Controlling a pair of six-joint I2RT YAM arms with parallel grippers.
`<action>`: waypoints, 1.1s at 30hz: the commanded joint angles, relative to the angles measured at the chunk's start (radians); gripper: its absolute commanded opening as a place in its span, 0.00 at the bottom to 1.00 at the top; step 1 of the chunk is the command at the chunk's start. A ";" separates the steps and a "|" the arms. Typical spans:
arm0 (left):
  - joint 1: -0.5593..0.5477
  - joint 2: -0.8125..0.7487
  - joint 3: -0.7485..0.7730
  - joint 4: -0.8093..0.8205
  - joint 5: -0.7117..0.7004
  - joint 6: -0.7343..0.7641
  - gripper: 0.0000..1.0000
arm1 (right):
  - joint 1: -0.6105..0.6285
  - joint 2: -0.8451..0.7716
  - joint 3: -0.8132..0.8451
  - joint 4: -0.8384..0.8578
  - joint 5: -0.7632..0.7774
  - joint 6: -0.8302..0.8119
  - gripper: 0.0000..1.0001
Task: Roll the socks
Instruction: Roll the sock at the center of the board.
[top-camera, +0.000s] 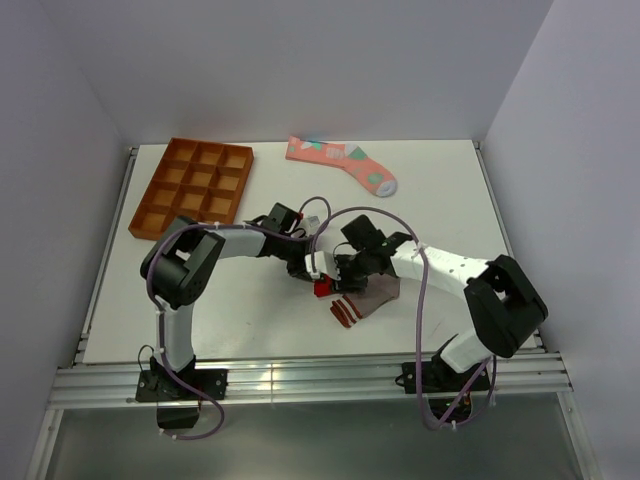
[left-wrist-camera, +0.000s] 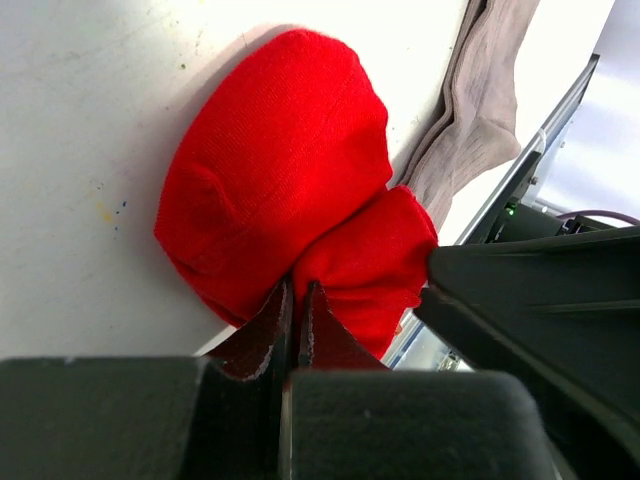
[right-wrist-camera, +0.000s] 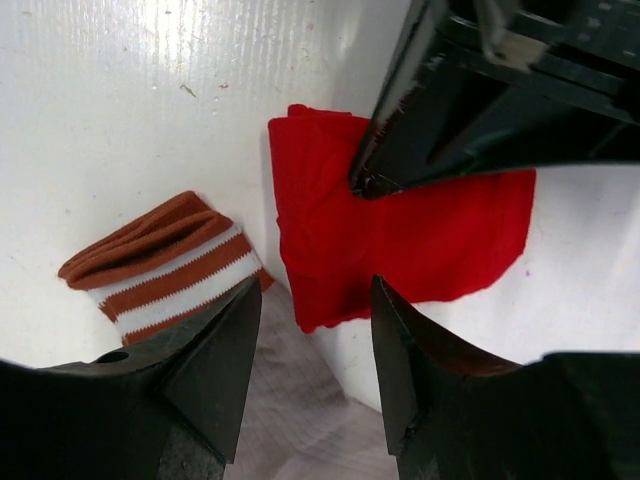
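Observation:
The red sock (left-wrist-camera: 280, 170) lies bunched on the white table, and my left gripper (left-wrist-camera: 298, 288) is shut on a fold at its near edge. In the top view that gripper (top-camera: 318, 272) sits just above the red sock (top-camera: 322, 289). My right gripper (right-wrist-camera: 315, 295) is open and hovers over the red sock (right-wrist-camera: 400, 235) where it meets the grey-brown sock (right-wrist-camera: 300, 410), with nothing between its fingers. The striped cuff (right-wrist-camera: 165, 260) lies in front of it. The salmon-pink sock (top-camera: 340, 163) lies flat at the back of the table.
An orange tray (top-camera: 192, 187) with several compartments stands at the back left. The two grippers are very close together at the table's middle; the left fingers (right-wrist-camera: 400, 140) fill the right wrist view's upper right.

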 joint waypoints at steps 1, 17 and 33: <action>0.005 0.046 0.008 -0.094 -0.079 0.064 0.00 | 0.027 0.018 -0.016 0.049 0.046 -0.016 0.55; 0.020 0.001 -0.130 0.139 -0.105 -0.147 0.16 | -0.010 0.161 0.133 -0.074 0.004 0.096 0.17; -0.021 -0.207 -0.357 0.528 -0.412 -0.332 0.39 | -0.173 0.590 0.619 -0.652 -0.220 0.053 0.18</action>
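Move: The right hand is open above the half-rolled red sock, whose middle lies about 3 cm to its left, 2 cm ahead and 3 cm down. The grey sock's striped cuff is some 6 cm back of the hand and 4 cm below; that sock's middle is about 7 cm right and 1 cm back, equally low. For the left hand, already shut on the red sock's left side, its middle is about 3 cm right, level fore and aft, 1 cm lower. The right fingers sink about 2 cm and close in a pinch on the red sock's rear right corner, then carry it some 3 cm forward while the wrist turns about 30 degrees, swinging the fingertips back. Once that grip is on, the left fingers loosen to about a third open, staying around the sock's left side as that hand eases forward 2 cm and turns counter-clockwise. ##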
